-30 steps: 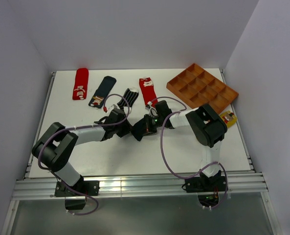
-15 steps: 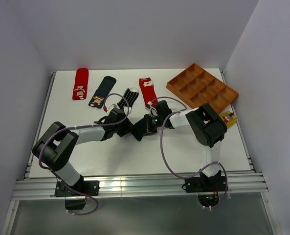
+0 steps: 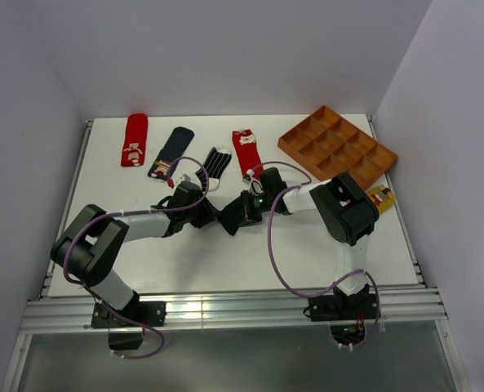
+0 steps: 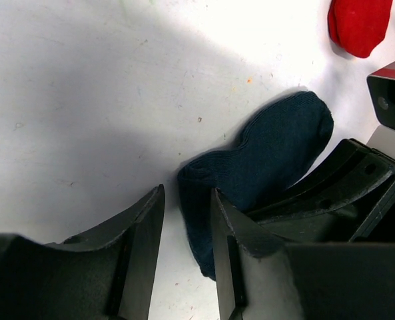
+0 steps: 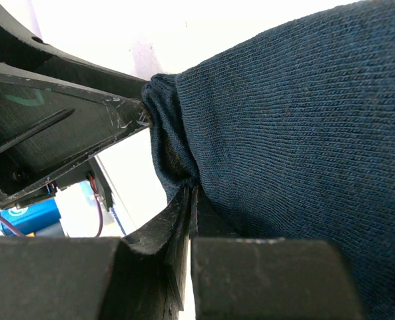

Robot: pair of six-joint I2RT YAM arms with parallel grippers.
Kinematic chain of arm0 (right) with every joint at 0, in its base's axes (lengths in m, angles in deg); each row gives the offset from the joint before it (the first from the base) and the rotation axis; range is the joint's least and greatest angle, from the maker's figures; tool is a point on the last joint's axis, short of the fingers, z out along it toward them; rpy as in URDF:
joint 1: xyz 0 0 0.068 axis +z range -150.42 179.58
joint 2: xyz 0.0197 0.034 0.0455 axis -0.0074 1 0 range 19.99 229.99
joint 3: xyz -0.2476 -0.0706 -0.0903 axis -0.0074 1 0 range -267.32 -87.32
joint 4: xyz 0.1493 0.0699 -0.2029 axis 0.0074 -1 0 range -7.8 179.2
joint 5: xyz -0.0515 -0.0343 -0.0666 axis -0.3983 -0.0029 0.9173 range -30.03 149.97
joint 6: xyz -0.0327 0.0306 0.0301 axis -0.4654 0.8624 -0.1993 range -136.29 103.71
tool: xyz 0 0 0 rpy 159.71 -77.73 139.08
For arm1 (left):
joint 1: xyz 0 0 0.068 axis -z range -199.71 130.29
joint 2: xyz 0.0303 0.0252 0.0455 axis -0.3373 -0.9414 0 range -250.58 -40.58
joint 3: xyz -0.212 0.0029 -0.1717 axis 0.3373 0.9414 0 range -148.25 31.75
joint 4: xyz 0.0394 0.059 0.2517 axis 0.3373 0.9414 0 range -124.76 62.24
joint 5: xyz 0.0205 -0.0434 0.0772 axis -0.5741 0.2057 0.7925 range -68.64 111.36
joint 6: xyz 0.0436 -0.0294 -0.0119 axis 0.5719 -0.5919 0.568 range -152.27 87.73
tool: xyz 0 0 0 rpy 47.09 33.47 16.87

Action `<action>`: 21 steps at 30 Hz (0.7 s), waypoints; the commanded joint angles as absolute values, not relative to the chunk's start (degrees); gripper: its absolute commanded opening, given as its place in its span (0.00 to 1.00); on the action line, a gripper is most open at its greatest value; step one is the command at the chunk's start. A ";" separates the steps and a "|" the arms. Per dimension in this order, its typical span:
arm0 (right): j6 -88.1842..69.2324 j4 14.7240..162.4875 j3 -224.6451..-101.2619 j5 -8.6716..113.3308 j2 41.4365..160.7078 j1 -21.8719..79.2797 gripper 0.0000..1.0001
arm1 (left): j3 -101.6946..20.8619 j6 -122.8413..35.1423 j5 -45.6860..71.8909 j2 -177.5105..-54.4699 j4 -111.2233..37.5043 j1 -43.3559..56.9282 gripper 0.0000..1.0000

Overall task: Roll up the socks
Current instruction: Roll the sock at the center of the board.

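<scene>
A plain navy sock (image 4: 270,150) lies on the white table (image 3: 144,253) between my two grippers. My right gripper (image 5: 192,193) is shut on a pinched fold of it (image 5: 297,120). My left gripper (image 4: 186,220) is open, its jaws straddling the sock's near edge, with the sock against the right finger (image 4: 227,233). From above, the two grippers meet mid-table, left (image 3: 211,214) and right (image 3: 232,220). At the back lie a red sock (image 3: 134,139), a navy sock with a patch (image 3: 170,153), a striped sock (image 3: 217,162) and a second red sock (image 3: 246,151).
An orange compartment tray (image 3: 337,145) stands at the back right. A small yellow item (image 3: 379,197) lies by the right arm's elbow. Purple cables loop over both arms. White walls close in the table on three sides.
My left gripper has drawn back slightly to the left and its jaws have narrowed a little. The right gripper keeps its hold and has not moved.
</scene>
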State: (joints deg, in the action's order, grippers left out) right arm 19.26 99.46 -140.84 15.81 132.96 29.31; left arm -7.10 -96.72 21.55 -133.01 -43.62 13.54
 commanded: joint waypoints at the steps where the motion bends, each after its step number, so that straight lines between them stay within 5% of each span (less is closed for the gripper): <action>1: 15.44 91.57 -138.39 27.19 136.97 28.49 0.03 | -5.95 -94.67 20.57 -135.33 -42.23 13.33 0.40; 14: 14.30 90.78 -138.65 28.68 136.19 28.49 0.05 | -7.36 -95.02 20.22 -139.55 -39.59 13.33 0.32; 21: 13.07 90.61 -138.21 30.52 133.82 28.76 0.08 | -7.97 -94.76 21.10 -138.23 -36.87 13.51 0.08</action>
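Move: The dark sock lies bunched just in front of the left hand's open fingers. Its near-left edge is practically between the tips, and its middle is about 5 cm to the right, 1 cm ahead and 1 cm below. The striped sock lies some 14 cm straight ahead of the left hand, and the red sock about 17 cm ahead and 10 cm to the right. The right hand already pinches the dark sock, whose middle is about 3 cm left and 2 cm ahead of it. The left fingers close from nearly half open to almost shut and pinch the dark sock's near-left edge. The left hand first eases about 1 cm to the right, slightly forward and down into the cloth, with its wrist barely turning. The right hand stays put, its fingers still on the sock's fold, while their squeeze falls off and they only just begin to part. ##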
